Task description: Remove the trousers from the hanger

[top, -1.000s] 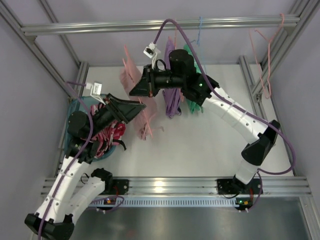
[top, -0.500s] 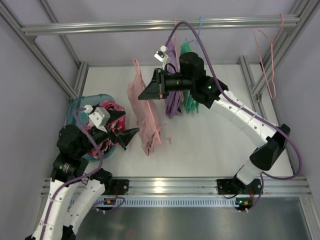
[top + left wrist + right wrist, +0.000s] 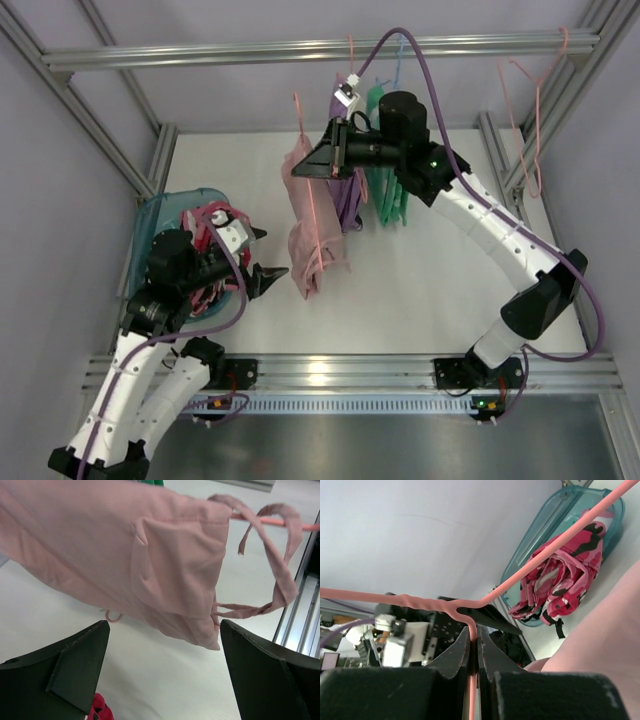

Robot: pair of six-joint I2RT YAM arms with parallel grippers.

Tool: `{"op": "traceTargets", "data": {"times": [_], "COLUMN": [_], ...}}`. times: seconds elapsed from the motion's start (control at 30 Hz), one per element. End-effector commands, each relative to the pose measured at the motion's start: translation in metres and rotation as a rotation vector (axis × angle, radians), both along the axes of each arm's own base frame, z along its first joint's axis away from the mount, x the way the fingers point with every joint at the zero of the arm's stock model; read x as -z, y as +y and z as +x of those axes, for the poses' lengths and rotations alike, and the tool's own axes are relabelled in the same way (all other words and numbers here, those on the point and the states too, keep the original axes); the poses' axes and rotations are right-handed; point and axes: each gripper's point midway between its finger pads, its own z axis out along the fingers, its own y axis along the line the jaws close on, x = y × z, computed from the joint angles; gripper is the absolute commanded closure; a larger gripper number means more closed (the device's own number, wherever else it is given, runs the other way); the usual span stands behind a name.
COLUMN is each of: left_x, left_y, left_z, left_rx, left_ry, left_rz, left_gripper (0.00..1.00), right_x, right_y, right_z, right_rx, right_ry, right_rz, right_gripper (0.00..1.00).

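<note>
The pale pink trousers (image 3: 310,235) hang draped on the salmon-pink wire hanger (image 3: 311,205) above the table's middle. My right gripper (image 3: 320,163) is shut on the hanger's neck (image 3: 470,611), just under the twist of the wire. In the right wrist view the trousers (image 3: 615,635) fill the lower right corner. My left gripper (image 3: 270,252) stands open to the left of the trousers, apart from them. In the left wrist view the trousers (image 3: 125,555) hang beyond the open gripper (image 3: 164,642), with nothing between its fingers, and a bit of the hanger (image 3: 265,521) shows at the upper right.
A teal basket (image 3: 160,215) with red-and-pink camouflage clothes (image 3: 212,280) sits at the table's left edge. A purple garment (image 3: 350,205) and a green garment (image 3: 385,200) hang from the top rail (image 3: 200,52). Another pink wire hanger (image 3: 535,110) hangs at the far right.
My left gripper has opened wide and moved lower. The right gripper has carried the hanger and trousers to the right.
</note>
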Motion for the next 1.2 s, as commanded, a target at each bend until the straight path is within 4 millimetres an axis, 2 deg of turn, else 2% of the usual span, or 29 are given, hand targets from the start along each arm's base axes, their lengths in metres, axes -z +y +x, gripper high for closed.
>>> {"op": "traceTargets", "data": {"times": [0.0, 0.03, 0.23, 0.33, 0.4, 0.47, 0.5, 0.7, 0.8, 0.83, 0.9, 0.93, 1.03, 1.13, 1.17], "left_x": [0.012, 0.019, 0.023, 0.025, 0.018, 0.019, 0.009, 0.013, 0.011, 0.015, 0.013, 0.013, 0.012, 0.009, 0.01], "left_y": [-0.005, -0.007, -0.016, -0.024, -0.029, -0.035, -0.041, -0.067, -0.069, -0.065, -0.062, -0.061, -0.059, -0.057, -0.057], "left_z": [-0.005, -0.007, 0.002, 0.014, 0.024, 0.03, 0.032, 0.028, 0.038, 0.05, 0.058, 0.06, 0.059, 0.056, 0.053], "left_rx": [0.09, 0.107, 0.076, 0.042, -0.008, -0.04, -0.055, -0.037, -0.096, -0.166, -0.215, -0.226, -0.225, -0.211, -0.192], "left_ry": [-0.077, -0.073, -0.074, -0.113, -0.167, -0.171, -0.207, -0.196, -0.173, -0.154, -0.149, -0.153, -0.176, -0.198, -0.207], "left_rz": [0.054, 0.055, -0.017, -0.007, -0.021, -0.033, -0.067, -0.093, -0.112, -0.101, -0.105, -0.104, -0.099, -0.088, -0.07], "left_gripper": [0.02, 0.02, 0.02, 0.02, 0.02, 0.02, 0.02, 0.02, 0.03, 0.08, 0.16, 0.25, 0.43, 0.51, 0.61], "right_x": [-0.076, -0.081, -0.085, -0.085, -0.084, -0.085, -0.086, -0.082, -0.081, -0.079, -0.08, -0.077, -0.075, -0.073, -0.072], "right_y": [-0.012, -0.013, -0.009, -0.007, -0.008, -0.009, -0.009, -0.011, -0.013, -0.013, -0.015, -0.015, -0.019, -0.021, -0.022], "right_z": [-0.007, -0.003, 0.014, 0.017, 0.018, 0.018, 0.018, 0.016, 0.013, 0.013, 0.012, 0.012, 0.013, 0.015, 0.016], "right_rx": [0.021, 0.038, 0.094, 0.104, 0.108, 0.113, 0.114, 0.113, 0.111, 0.11, 0.11, 0.108, 0.112, 0.113, 0.115], "right_ry": [-0.148, -0.153, -0.16, -0.158, -0.157, -0.159, -0.16, -0.148, -0.149, -0.145, -0.145, -0.139, -0.136, -0.132, -0.131], "right_rz": [0.155, 0.162, 0.156, 0.157, 0.153, 0.152, 0.153, 0.146, 0.144, 0.141, 0.143, 0.137, 0.134, 0.132, 0.131], "right_gripper": [1.0, 1.0, 1.0, 1.0, 1.0, 1.0, 1.0, 1.0, 1.0, 1.0, 1.0, 1.0, 1.0, 1.0, 1.0]}}
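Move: The loose lower end of the pink trousers hangs about 7 cm to the left hand's right, 1 cm farther out and some 5 cm lower. The purple trousers hang about 18 cm farther out, 13 cm to its right and 5 cm higher; the red trousers in the basket lie some 10 cm farther out, 19 cm to its left and 25 cm below. From the right hand, already pinching the pink hanger, that lower end is roughly 7 cm back, 2 cm right and 18 cm below. Down first, about 5 cm, the open left hand then swings right some 7 cm to the pink trousers' lower end and finally pushes about 3 cm forward, turning some 10 degrees counter-clockwise as its fingers close to about half open around the cloth. The right hand keeps its pinch on the hanger, lifting it about 4 cm and easing it forward, then letting it sink a little. ##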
